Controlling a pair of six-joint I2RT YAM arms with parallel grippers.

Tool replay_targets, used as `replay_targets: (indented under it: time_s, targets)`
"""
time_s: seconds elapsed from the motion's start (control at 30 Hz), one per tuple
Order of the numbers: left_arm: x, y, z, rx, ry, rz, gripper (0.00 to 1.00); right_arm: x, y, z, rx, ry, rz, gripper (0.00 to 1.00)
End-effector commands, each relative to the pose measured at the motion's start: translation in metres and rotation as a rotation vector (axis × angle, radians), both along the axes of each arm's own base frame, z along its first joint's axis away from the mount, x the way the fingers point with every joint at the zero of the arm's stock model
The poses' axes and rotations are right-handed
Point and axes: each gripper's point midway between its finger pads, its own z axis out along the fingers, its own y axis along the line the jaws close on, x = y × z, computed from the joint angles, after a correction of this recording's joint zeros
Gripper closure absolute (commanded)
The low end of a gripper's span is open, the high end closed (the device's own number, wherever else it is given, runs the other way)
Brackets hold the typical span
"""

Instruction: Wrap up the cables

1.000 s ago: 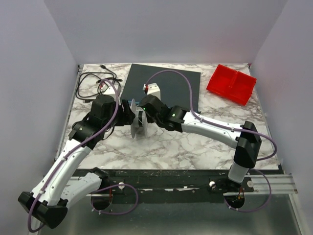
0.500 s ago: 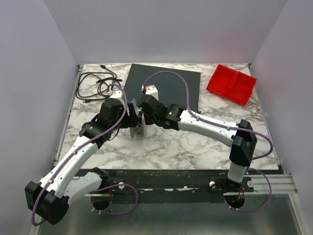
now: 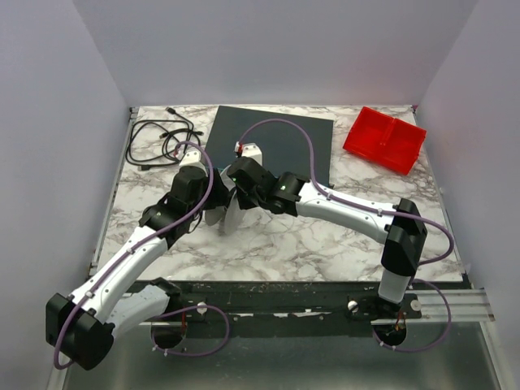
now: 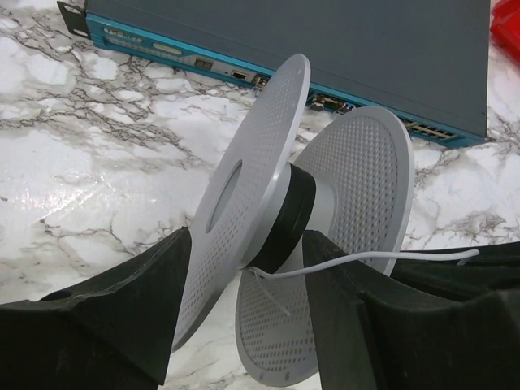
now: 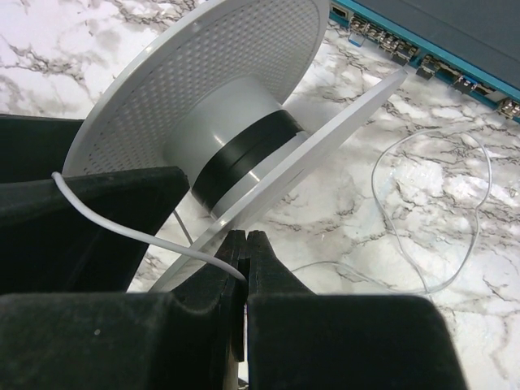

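Observation:
A white spool [image 3: 230, 210] with two perforated flanges and a black-wound core [image 4: 286, 213] leans tilted on the marble between both arms. My left gripper [image 4: 248, 240] straddles the near flange [image 4: 244, 187]. Its left finger [image 4: 138, 309] lies against the flange's outer face, and its right finger [image 4: 345, 317] sits between the flanges with a gap showing. The thin white cable [image 4: 366, 260] runs from the core across that finger. My right gripper [image 5: 246, 236] is shut on the cable [image 5: 122, 223] just below the spool's rim. A slack loop of cable [image 5: 475, 203] lies on the table.
A dark network switch [image 3: 272, 138] with a teal port face [image 4: 162, 50] lies just behind the spool. A black cord [image 3: 154, 138] lies at the back left. A red bin [image 3: 384, 140] sits at the back right.
My left arm has moved lower. The spool now leans over more. My right gripper has shifted slightly left and to the front, still pinching the cable.

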Motion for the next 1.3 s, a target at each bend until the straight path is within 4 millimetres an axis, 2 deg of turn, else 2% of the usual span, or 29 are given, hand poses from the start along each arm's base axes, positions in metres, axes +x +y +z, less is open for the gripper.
replay_targets:
  time_s: [0.0,0.3,0.53,0.9,1.17,1.27]
  targets:
    - [0.007,0.004,-0.002,0.000,-0.031,0.049,0.43,0.003,-0.001,-0.005,0.005,0.036,-0.019,0.99]
    - [0.006,0.001,-0.003,0.011,-0.025,0.033,0.49,0.020,-0.023,-0.027,-0.053,0.049,-0.081,0.99]
    - [0.011,0.000,0.001,0.012,-0.032,0.035,0.50,0.015,-0.019,-0.039,-0.060,0.074,-0.040,0.99]
    - [0.018,0.001,-0.001,0.006,-0.044,0.077,0.50,0.006,-0.008,-0.035,-0.024,0.092,0.048,0.99]
    - [0.022,0.005,-0.001,0.014,-0.049,0.112,0.64,0.003,-0.004,-0.041,-0.032,0.112,0.076,0.99]
    - [0.021,0.006,-0.004,0.020,-0.042,0.116,0.66,0.004,-0.005,-0.044,-0.044,0.114,0.066,0.99]
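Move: The spool's hub lies about 3 cm ahead, 3 cm right and 3 cm below the left hand, whose parted fingers straddle the spool's left flange. The right hand, shut on the white cable outside the right flange, has that hub some 5 cm ahead, 4 cm left and 4 cm below; the cable's loose loop lies on the table roughly 5 cm ahead and 7 cm right of it, about 13 cm below. The dark switch's middle is about 26 cm ahead and 8 cm right of the right hand. Keeping its shut grip on the white cable, the right hand swings about 2.5 cm forward and a little to the right, then drops some 4 cm beside the outer side of the spool's right flange while drawing back about 2 cm, keeping the cable running across to the left finger. The left hand eases forward and slightly down by a centimetre or so and narrows its still-parted fingers around the left flange, with the cable still draped over its inner finger. ##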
